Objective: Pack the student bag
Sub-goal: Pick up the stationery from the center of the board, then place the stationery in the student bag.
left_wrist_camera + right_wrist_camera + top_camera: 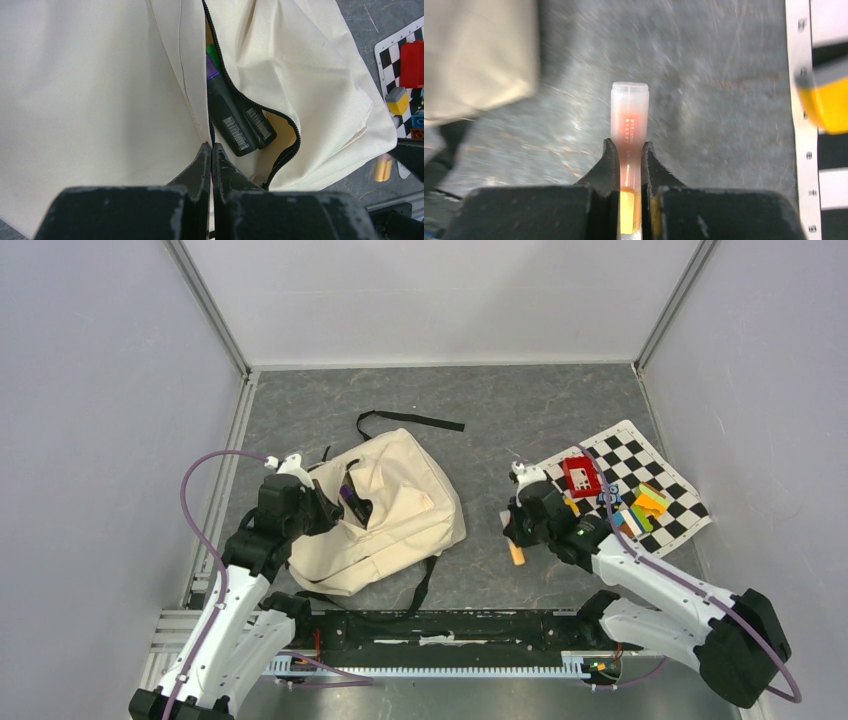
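Observation:
The cream student bag (400, 515) lies flat on the table's left half, its black zipper opening (280, 155) gaping. Two black markers (239, 127) with purple and green ends lie inside the opening. My left gripper (211, 146) is shut on the fabric edge of the opening, pinching it at the fingertips (335, 502). To the right of the bag, my right gripper (629, 146) is shut on an orange highlighter (629, 112) with a translucent cap, low over the table. That highlighter (516, 552) pokes out below the right gripper (521, 530) and also shows as the highlighter (383, 167) past the bag's corner.
A black-and-white checkered mat (668, 512) lies at the right with a red box (581, 476), a yellow block (826, 102) and other coloured pieces (645, 505). A black strap (410, 420) trails behind the bag. Grey walls enclose the table.

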Robot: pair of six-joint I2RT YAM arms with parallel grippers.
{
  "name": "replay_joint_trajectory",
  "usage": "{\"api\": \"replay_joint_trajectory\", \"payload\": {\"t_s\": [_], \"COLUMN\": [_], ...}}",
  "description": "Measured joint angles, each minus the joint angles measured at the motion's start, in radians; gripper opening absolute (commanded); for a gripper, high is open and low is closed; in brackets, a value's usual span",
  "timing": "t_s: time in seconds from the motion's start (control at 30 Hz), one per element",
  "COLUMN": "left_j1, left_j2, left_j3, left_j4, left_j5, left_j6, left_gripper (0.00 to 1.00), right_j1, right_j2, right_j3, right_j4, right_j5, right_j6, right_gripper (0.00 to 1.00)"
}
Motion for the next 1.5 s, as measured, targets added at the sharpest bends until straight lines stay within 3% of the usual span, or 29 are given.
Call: {"api": "replay_joint_trajectory", "payload": {"t_s": [0.23,0.4,0.9,1.2,1.5], "left_j1": [0.0,0.0,0.0,0.0,0.0], "left_j2": [-0.004,-0.004,-0.006,-0.006,-0.006], "left_j3": [0.0,0.0,0.0,0.0,0.0], "left_j4": [0.0,0.0,-0.001,-0.001,-0.007], "left_j5": [0.0,0.0,0.0,-0.001,0.0], "left_j6": [0.0,0.0,0.0,0.0,0.0], "left_gripper": [0.02,0.02,0.02,0.02,0.02], "right_j1": [0.129,0.281,0.422,0.445,0.443], "right_j2": [0.039,0.183,0.669,0.828,0.875], "right_j3": [0.223,0.412,0.759,0.846,0.848], "right_j4": [0.105,0.253,0.476,0.52,0.542], "right_j5": [-0.031,-0.035,-0.09,-0.085,-0.05], "right_j6": [-0.016,-0.018,-0.019,-0.074,-0.118], "right_gripper": [0.0,0.0,0.0,0.0,0.0]}}
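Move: My right hand already carries the pink-and-yellow highlighter, some 5 cm above the table. The bag's open pocket lies about 33 cm to its left, 5 cm farther out and 6 cm higher, with the black markers already inside. The loose bag strap is around 18 cm left and 12 cm back, the yellow block about 13 cm right and 5 cm ahead. From my left hand the pocket is roughly 4 cm right, 2 cm ahead and slightly below. I swing my right hand about 35 cm to the left, arcing up some 18 cm on the way to clear the bag, then sinking about 7 cm and easing a little forward to the pocket's mouth. The wrist turns some 30 degrees counter-clockwise and tips up while the fingers keep the highlighter pinched. My left hand stays put, still shut on the pocket's edge. ##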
